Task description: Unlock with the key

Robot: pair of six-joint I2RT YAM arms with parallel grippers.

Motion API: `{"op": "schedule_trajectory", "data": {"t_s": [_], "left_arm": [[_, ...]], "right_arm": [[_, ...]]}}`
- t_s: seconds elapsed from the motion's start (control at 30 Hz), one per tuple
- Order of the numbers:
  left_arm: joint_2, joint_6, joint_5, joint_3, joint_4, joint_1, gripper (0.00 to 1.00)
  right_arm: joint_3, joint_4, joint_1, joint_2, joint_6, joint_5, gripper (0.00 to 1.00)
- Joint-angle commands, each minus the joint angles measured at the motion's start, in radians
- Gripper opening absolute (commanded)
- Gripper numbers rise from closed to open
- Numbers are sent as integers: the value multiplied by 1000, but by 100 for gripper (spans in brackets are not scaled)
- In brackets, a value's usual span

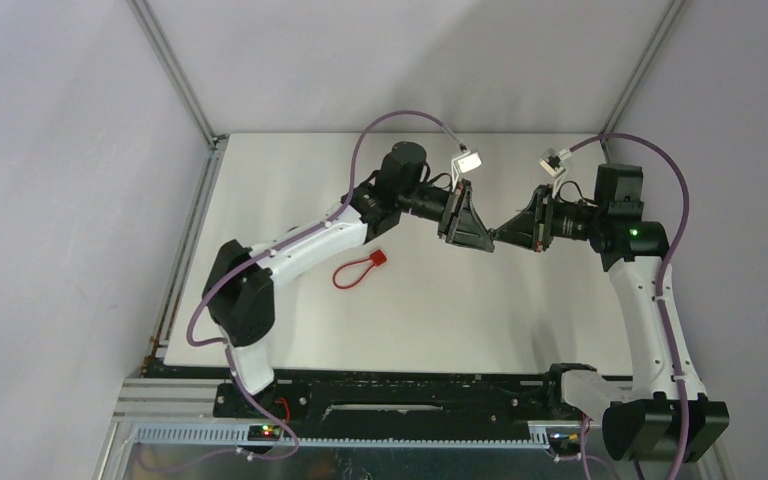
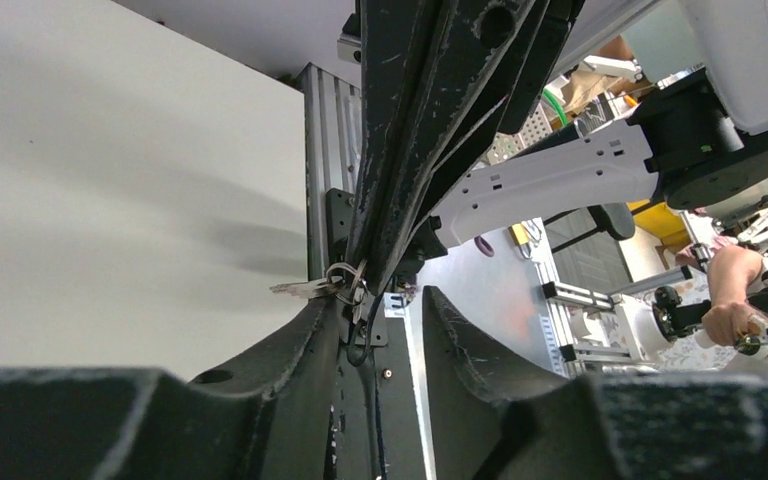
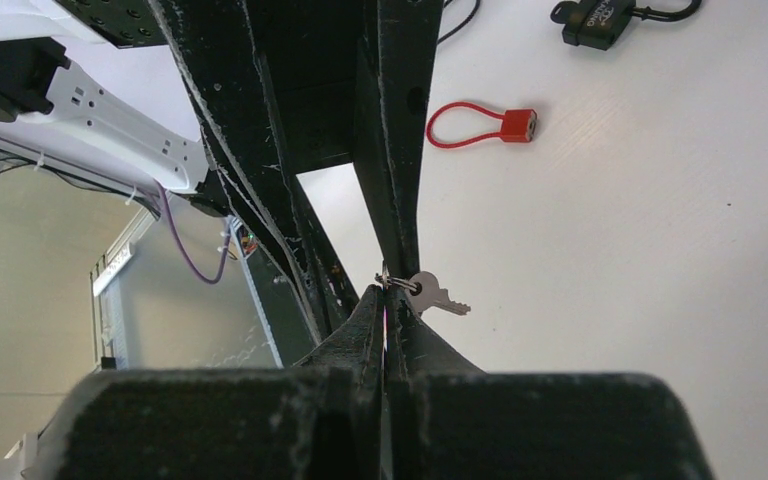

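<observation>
My right gripper (image 3: 385, 295) (image 1: 503, 236) is shut on a small metal ring, and a silver key (image 3: 432, 293) (image 2: 300, 289) hangs free from that ring. It is held above the table's middle. My left gripper (image 2: 385, 298) (image 1: 482, 240) meets it tip to tip and is open. The ring lies against the tip of one of its fingers (image 2: 332, 310), and nothing is pinched between its jaws. A red lock (image 1: 378, 259) (image 3: 518, 125) with a red cable loop lies on the white table (image 1: 520, 310) under the left arm. A black padlock (image 3: 595, 20) lies further off.
Grey walls and aluminium posts (image 1: 175, 70) close in the table at the back and both sides. A black rail (image 1: 390, 395) runs along the near edge between the arm bases. Purple cables (image 1: 400, 118) arc over both wrists.
</observation>
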Motion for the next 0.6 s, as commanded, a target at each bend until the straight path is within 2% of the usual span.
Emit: {"op": "schedule_trajectory", "data": {"t_s": [0.0, 0.3, 0.57], "left_arm": [[5, -50, 18, 57, 76, 6, 37], [6, -118, 40, 26, 166, 3, 14], [-14, -93, 44, 4, 156, 2, 0]], "right_arm": [[-4, 45, -5, -27, 24, -25, 0], [-13, 58, -13, -34, 37, -21, 0], [-34, 82, -20, -47, 49, -19, 0]]}}
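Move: The key ring hangs at the right fingertips, already pinched, within about 1 cm of the right hand point on its left; from the left hand it is about 1 cm ahead and 1 cm right, nearly level, between the open fingertips. The red lock lies on the table about 12 cm ahead of the left hand, 21 cm to its left and 27 cm below; the black padlock lies about 13 cm beyond the red lock and 3 cm farther left. The left fingers close from under half open onto the key ring, while both hands rise about 1 cm. ##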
